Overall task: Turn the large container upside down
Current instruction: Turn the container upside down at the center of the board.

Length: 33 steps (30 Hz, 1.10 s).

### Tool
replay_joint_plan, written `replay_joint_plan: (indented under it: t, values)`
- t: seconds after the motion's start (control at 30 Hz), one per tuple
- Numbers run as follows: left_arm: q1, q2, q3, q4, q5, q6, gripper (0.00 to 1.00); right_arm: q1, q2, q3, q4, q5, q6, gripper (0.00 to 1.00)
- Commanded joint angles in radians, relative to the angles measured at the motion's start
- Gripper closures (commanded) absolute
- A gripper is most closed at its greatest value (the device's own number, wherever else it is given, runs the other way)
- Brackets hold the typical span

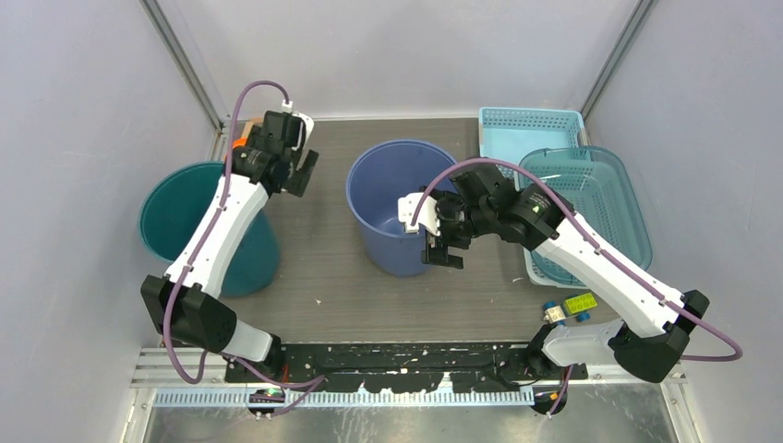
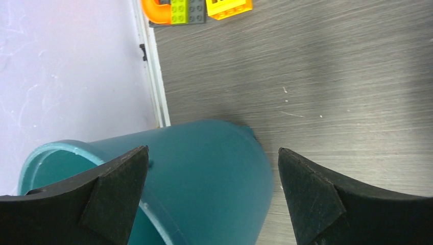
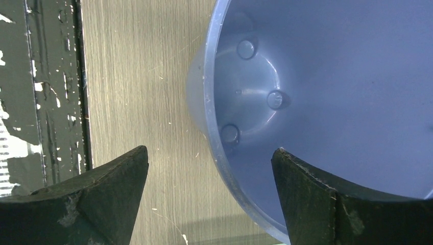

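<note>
The large container, a blue bucket (image 1: 392,198), stands upright with its mouth up at the middle of the table. My right gripper (image 1: 443,251) is open at the bucket's near right rim. In the right wrist view the rim (image 3: 214,127) runs between the jaws. One finger hangs over the table and the other over the bucket's inside (image 3: 332,76), neither pressing the wall. My left gripper (image 1: 300,175) is open and empty above the table's back left. In its wrist view the left gripper (image 2: 213,150) hovers above a teal bucket (image 2: 204,168).
The teal bucket (image 1: 175,212) stands upright at the table's left edge, under my left arm. A light blue basket (image 1: 531,129) and a teal mesh basket (image 1: 591,212) sit at the right. Toy bricks (image 1: 580,303) lie near the right arm's base, and more bricks (image 2: 201,10) at the back left.
</note>
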State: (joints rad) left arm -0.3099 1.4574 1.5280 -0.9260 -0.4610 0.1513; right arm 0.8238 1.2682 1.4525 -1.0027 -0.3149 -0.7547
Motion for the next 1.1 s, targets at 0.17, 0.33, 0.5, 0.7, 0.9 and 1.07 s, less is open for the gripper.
replay_joint_plan:
  t: [0.17, 0.33, 0.5, 0.7, 0.9, 1.07]
  values:
    - [0.041, -0.065, 0.078, 0.082, 0.231, 0.051, 0.00, 0.025, 0.002, 0.017, 0.000, -0.003, 0.000, 0.13]
    - [0.010, -0.069, 0.161, 0.101, 0.597, 0.058, 0.00, 0.037, 0.051, 0.089, -0.063, -0.032, -0.006, 0.26]
    - [-0.013, -0.108, 0.093, 0.186, 0.784, 0.054, 0.00, 0.042, 0.109, 0.147, -0.113, -0.047, -0.001, 0.45]
    - [-0.014, -0.209, -0.082, 0.341, 0.874, 0.030, 0.00, 0.042, 0.145, 0.162, -0.145, -0.054, 0.011, 0.52]
    - [-0.014, -0.280, -0.161, 0.438, 0.982, -0.029, 0.00, 0.041, 0.161, 0.181, -0.164, -0.080, 0.025, 0.88]
    - [-0.014, -0.298, -0.138, 0.440, 0.998, -0.054, 0.00, 0.041, 0.168, 0.215, -0.171, -0.097, 0.048, 0.99]
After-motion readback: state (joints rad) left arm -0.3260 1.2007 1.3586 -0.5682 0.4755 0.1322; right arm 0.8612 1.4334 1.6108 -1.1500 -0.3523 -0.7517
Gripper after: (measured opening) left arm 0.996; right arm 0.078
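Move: The blue container stands upright, its middle some 14 cm ahead of my right hand, 9 cm to its left and 15 cm below it; its near-right rim already lies between my open fingers there. From my left hand the container's middle is about 30 cm right, 3 cm back and 14 cm down. The teal container is some 25 cm left of my left hand, 10 cm back and 14 cm down; the yellow block lies 23 cm ahead, 10 cm left and 27 cm down. I close my right fingers from wide open to nearly shut, pinching the blue container's near-right rim while that hand eases about 2 cm left and dips slightly. My left hand, after a small start left, sweeps some 16 cm right towards the rim's left side, rising about 7 cm and drawing back a little, yawing clockwise and rolling its left side down, fingers kept open and not yet touching. ##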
